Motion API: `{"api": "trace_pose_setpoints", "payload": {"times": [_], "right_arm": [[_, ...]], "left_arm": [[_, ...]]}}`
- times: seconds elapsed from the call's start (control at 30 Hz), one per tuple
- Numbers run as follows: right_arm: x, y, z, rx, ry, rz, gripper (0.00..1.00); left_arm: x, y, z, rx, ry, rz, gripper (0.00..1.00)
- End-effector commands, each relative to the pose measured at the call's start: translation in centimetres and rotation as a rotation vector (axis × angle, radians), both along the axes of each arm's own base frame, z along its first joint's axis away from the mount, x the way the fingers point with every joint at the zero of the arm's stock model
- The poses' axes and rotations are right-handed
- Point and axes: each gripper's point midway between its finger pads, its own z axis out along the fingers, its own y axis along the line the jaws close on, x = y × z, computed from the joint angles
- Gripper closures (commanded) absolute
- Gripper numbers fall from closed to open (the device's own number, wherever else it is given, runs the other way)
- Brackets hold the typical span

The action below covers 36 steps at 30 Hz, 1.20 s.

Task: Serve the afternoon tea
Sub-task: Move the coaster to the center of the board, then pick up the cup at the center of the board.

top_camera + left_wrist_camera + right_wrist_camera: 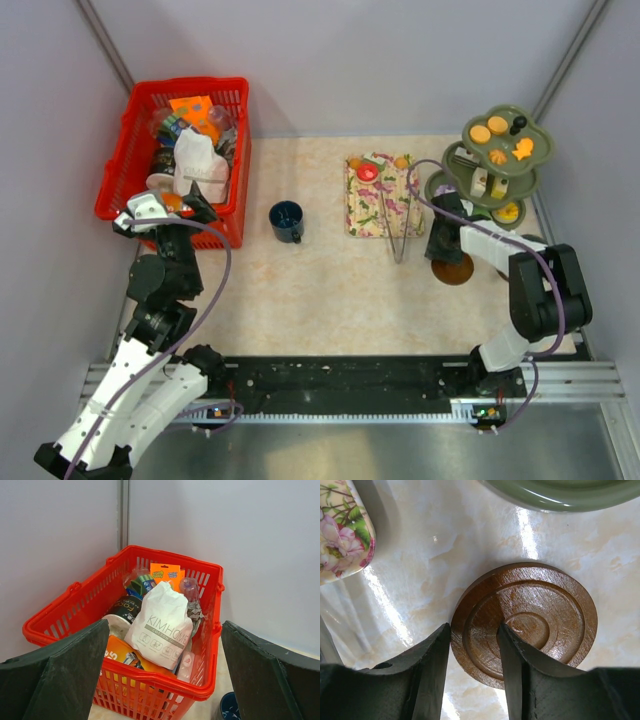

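A round brown saucer (540,615) lies on the table in front of the olive-green three-tier stand (505,141), which carries several small pastries. My right gripper (475,630) straddles the saucer's left rim, one finger outside the edge and one on the inner ring, partly open. From above, the saucer (455,270) shows just below that gripper (447,245). A navy mug (287,221) stands mid-table. My left gripper (165,630) hangs wide open over the near side of the red basket (165,677), holding nothing. A red doughnut (367,172) sits on the floral tray (360,215).
The red basket (130,130) at the back left is full of packets, with a white bag (162,625) on top. Thin metal tongs (398,225) lie across the floral tray's right side. Walls close the left, back and right sides. The navy mug (231,707) shows beside the basket.
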Motion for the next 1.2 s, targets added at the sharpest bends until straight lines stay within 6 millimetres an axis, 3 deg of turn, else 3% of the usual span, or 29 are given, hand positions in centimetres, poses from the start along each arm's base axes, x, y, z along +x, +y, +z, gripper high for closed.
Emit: {"api": "trace_pose_setpoints", "payload": {"times": [0.0, 0.17, 0.47, 0.77, 0.97, 1.17], "right_arm": [[1.4, -0.6, 1.8, 0.000, -0.071, -0.014, 0.55], [0.6, 0.7, 4.8, 0.019, -0.129, 0.033, 0.47], [-0.9, 6.4, 11.0, 0.003, -0.259, 0.218, 0.37], [-0.5, 18.1, 15.9, 0.104, -0.463, 0.536, 0.30], [0.3, 25.4, 16.2, 0.150, -0.558, 0.696, 0.27], [0.6, 32.3, 13.9, 0.154, -0.580, 0.833, 0.28]], "left_arm": [[-0.2, 0.3, 0.6, -0.008, -0.031, 0.012, 0.01], [-0.1, 0.2, 0.6, -0.007, -0.030, 0.009, 0.01], [-0.1, 0.2, 0.5, -0.011, -0.030, 0.009, 0.02], [-0.2, 0.2, 0.6, -0.023, -0.040, 0.003, 0.02], [-0.4, 0.2, 0.8, -0.026, -0.049, -0.001, 0.02], [-0.5, 0.3, 0.8, -0.028, -0.053, 0.003, 0.02]]}}
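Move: The right fingers straddle the rim of the brown coaster, whose middle lies about 4 cm to their right and 1 cm back. Next comes the blue mug, some 36 cm left and 8 cm ahead. On the way, the tongs lie 10 cm left and 8 ahead, the flowered tray 13 left and 15 ahead; the green tiered stand is 10 right and 14 ahead. From the left hand the mug is roughly 14 cm ahead, 13 right, far below. Open the right gripper off the coaster's rim and lift straight up first, then swing left in an arc past the near side of the flowered tray towards the blue mug, some 27 cm left and about 13 cm up at the highest, starting to sink at the end. Keep opening the fingers on the way, turning the hand counter-clockwise about 40 degrees. ##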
